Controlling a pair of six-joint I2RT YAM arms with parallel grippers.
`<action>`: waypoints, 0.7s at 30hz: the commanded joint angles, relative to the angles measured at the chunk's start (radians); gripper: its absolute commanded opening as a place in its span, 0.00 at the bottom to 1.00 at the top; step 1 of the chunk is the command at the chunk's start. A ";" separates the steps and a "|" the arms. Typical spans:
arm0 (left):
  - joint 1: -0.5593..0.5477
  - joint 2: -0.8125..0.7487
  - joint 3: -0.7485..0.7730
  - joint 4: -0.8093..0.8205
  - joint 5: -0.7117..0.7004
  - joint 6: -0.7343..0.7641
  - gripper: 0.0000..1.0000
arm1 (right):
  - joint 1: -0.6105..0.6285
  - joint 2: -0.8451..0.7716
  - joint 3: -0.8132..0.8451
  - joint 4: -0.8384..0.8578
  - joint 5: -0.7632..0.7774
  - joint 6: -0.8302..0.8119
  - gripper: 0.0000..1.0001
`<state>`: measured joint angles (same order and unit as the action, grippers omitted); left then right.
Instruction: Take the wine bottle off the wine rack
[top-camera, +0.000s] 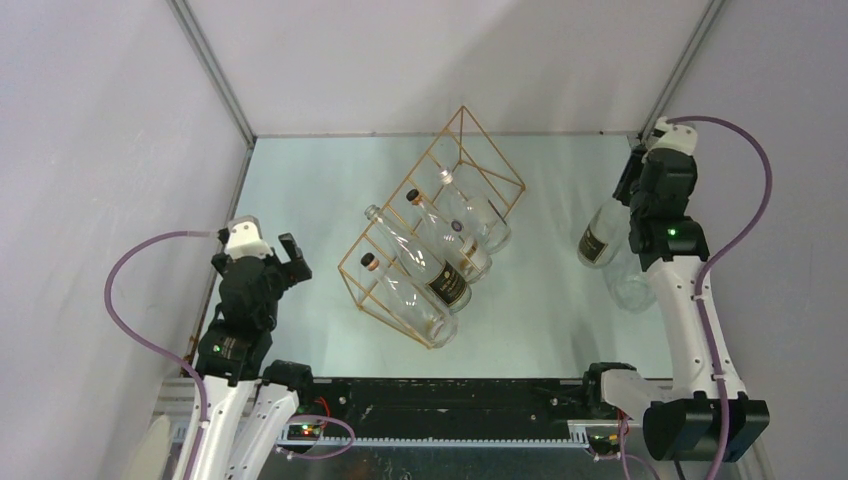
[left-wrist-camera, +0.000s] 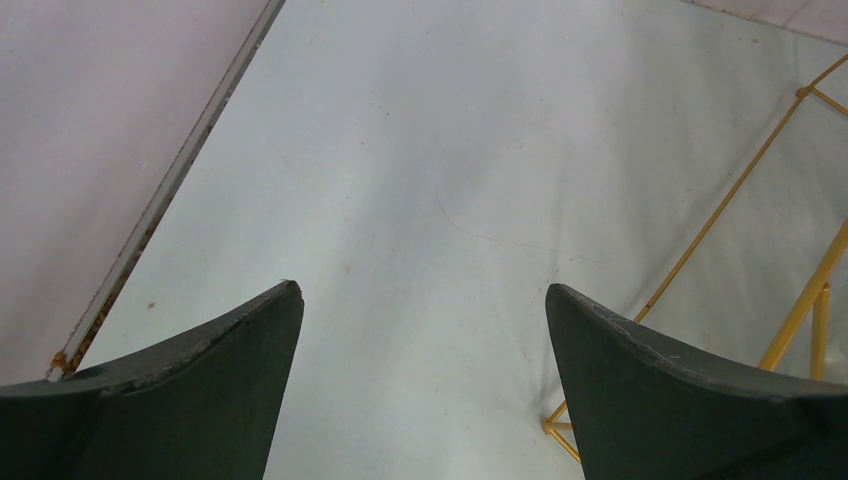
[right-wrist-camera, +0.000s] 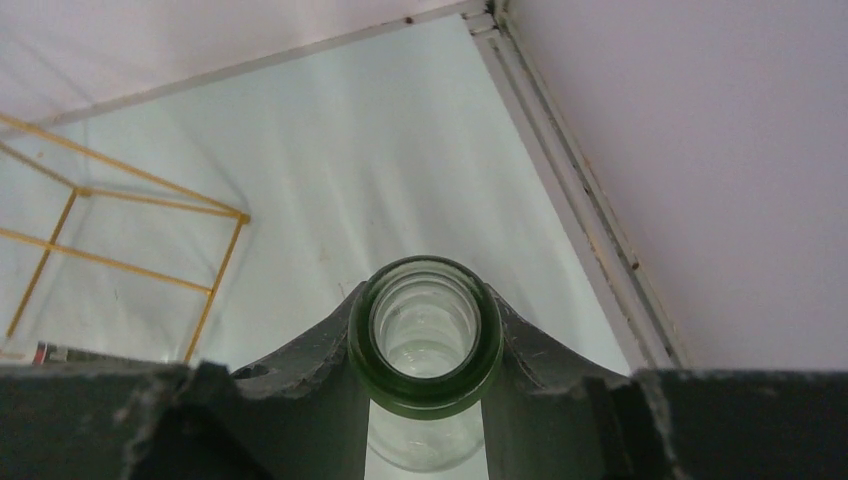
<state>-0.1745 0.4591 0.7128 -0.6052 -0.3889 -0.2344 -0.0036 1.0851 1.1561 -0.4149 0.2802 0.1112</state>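
The gold wire wine rack (top-camera: 478, 160) stands mid-table with several clear bottles (top-camera: 440, 280) lying in its cells. One clear wine bottle (top-camera: 601, 236) with a dark label is off the rack, right of it and near the right wall. My right gripper (top-camera: 634, 200) is shut on its neck. From the right wrist I look straight down the bottle's green-rimmed mouth (right-wrist-camera: 424, 385), clamped in the right gripper (right-wrist-camera: 424, 305). Whether its base touches the table I cannot tell. My left gripper (top-camera: 285, 255) hangs open and empty, left of the rack. In its wrist view the left gripper (left-wrist-camera: 422, 290) is over bare table, with the rack's wires (left-wrist-camera: 720, 215) at right.
Another clear glass bottle (top-camera: 628, 287) lies on the table beside the right arm, partly hidden by it. Walls close in the table on the left, back and right. A purple cable (top-camera: 745, 170) loops off the right wrist.
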 joint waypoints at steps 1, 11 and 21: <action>-0.003 -0.015 0.013 0.011 0.006 0.025 0.98 | -0.059 -0.061 0.035 0.136 0.069 0.145 0.00; -0.003 0.014 0.075 -0.107 -0.015 0.012 0.98 | -0.073 -0.004 0.035 0.184 0.121 0.179 0.00; -0.003 0.019 0.044 -0.072 0.039 0.012 0.98 | -0.073 0.113 0.035 0.305 0.212 0.041 0.00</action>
<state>-0.1745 0.4644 0.7502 -0.7048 -0.3832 -0.2348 -0.0753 1.1885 1.1557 -0.3519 0.4168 0.2100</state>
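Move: The right hand already grips the black-labelled wine bottle by its neck, taking it to open table about 6 cm to the right, 3 cm ahead and 27 cm below. The clear bottle already set down stands some 9 cm to the right and 10 cm nearer the base; the wine rack's middle is about 31 cm left and roughly level. From the left hand, that open spot is around 68 cm right and 14 cm ahead. The right hand carries the held bottle about 5 cm right, then forward and down, turning clockwise some 15 degrees. ##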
